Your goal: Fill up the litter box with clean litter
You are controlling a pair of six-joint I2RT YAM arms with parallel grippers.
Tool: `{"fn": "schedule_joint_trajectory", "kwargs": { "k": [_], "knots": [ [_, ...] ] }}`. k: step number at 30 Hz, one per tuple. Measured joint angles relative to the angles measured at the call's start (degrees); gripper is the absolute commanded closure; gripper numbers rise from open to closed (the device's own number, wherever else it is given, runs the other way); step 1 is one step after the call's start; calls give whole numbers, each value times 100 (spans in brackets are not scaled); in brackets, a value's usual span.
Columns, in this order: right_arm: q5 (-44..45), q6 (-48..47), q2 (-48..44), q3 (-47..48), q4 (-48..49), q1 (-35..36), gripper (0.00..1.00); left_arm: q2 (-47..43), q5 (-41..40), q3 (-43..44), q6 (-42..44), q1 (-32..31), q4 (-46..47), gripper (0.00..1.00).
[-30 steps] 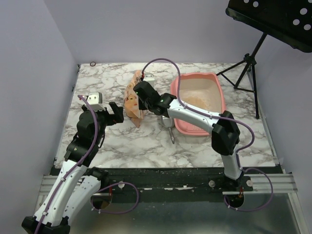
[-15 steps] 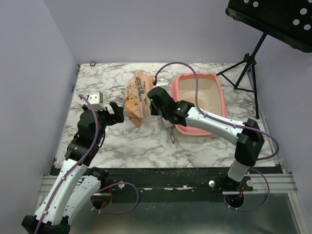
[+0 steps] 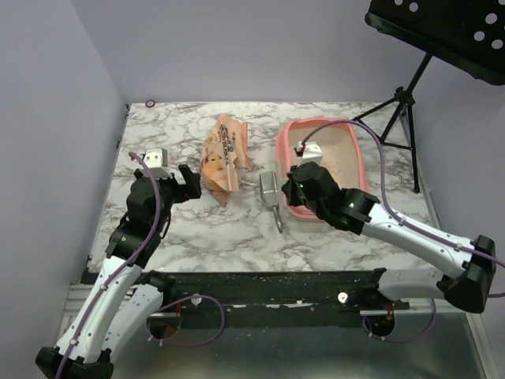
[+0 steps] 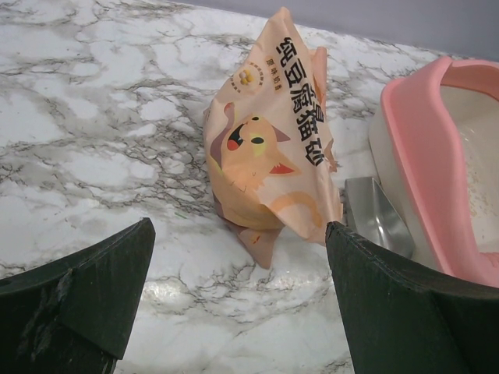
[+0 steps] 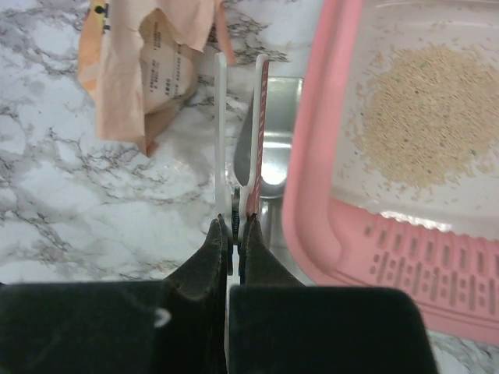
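Note:
The pink litter box (image 3: 282, 150) stands at the right, with a small heap of beige litter (image 5: 417, 117) on its floor. My right gripper (image 3: 293, 180) hovers over its near left corner. In the right wrist view it (image 5: 234, 222) is shut on a thin white-and-red piece (image 5: 238, 117), seen edge-on; I cannot tell what it is. The orange bag with a cat face (image 3: 223, 154) sits left of the box, torn open at the top (image 5: 144, 62). My left gripper (image 3: 192, 181) stands open just left of the bag, holding nothing (image 4: 238, 230).
A grey metal scoop (image 3: 269, 192) lies on the marble between the bag and the litter box, handle toward me. A black music stand (image 3: 410, 95) is at the far right beyond the table. A small ring (image 3: 150, 103) lies at the far left corner.
My right arm has drawn back from the bag, rightward and toward me, to the litter box's near left corner. The bag stays where it was. The left arm has not moved.

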Motion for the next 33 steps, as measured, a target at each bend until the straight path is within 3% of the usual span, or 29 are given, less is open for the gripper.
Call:
{"fn": "schedule_joint_trajectory", "kwargs": {
  "k": [13, 24, 33],
  "knots": [
    [560, 1421, -2306, -1827, -1106, -1613, 100, -7, 129, 0, 0, 26, 2, 1],
    [811, 1825, -2894, -1928, -1696, -2988, 99, -59, 212, 0, 0, 24, 2, 1],
    [977, 1530, -2979, -1847, -1799, -4750, 100, -76, 269, 0, 0, 24, 2, 1]
  ]
}}
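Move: The litter box's middle lies about 10 cm ahead and 8 cm to the right of the shut, empty right hand, some 16 cm lower; its near end reaches back past the hand. The metal scoop lies about 6 cm left, level with the hand and 20 cm below; the litter bag stands 20 cm left and 11 cm ahead. From the left hand, the litter box is roughly 40 cm right and 10 cm ahead. Heading for the bare marble at the table's right side, the right hand sweeps briskly about 32 cm to the right, away from the bag and scoop, crossing above the near part of the litter box. It turns some 60 degrees clockwise on the way, sinking a little early on, and its empty fingers stay shut, touching nothing. ##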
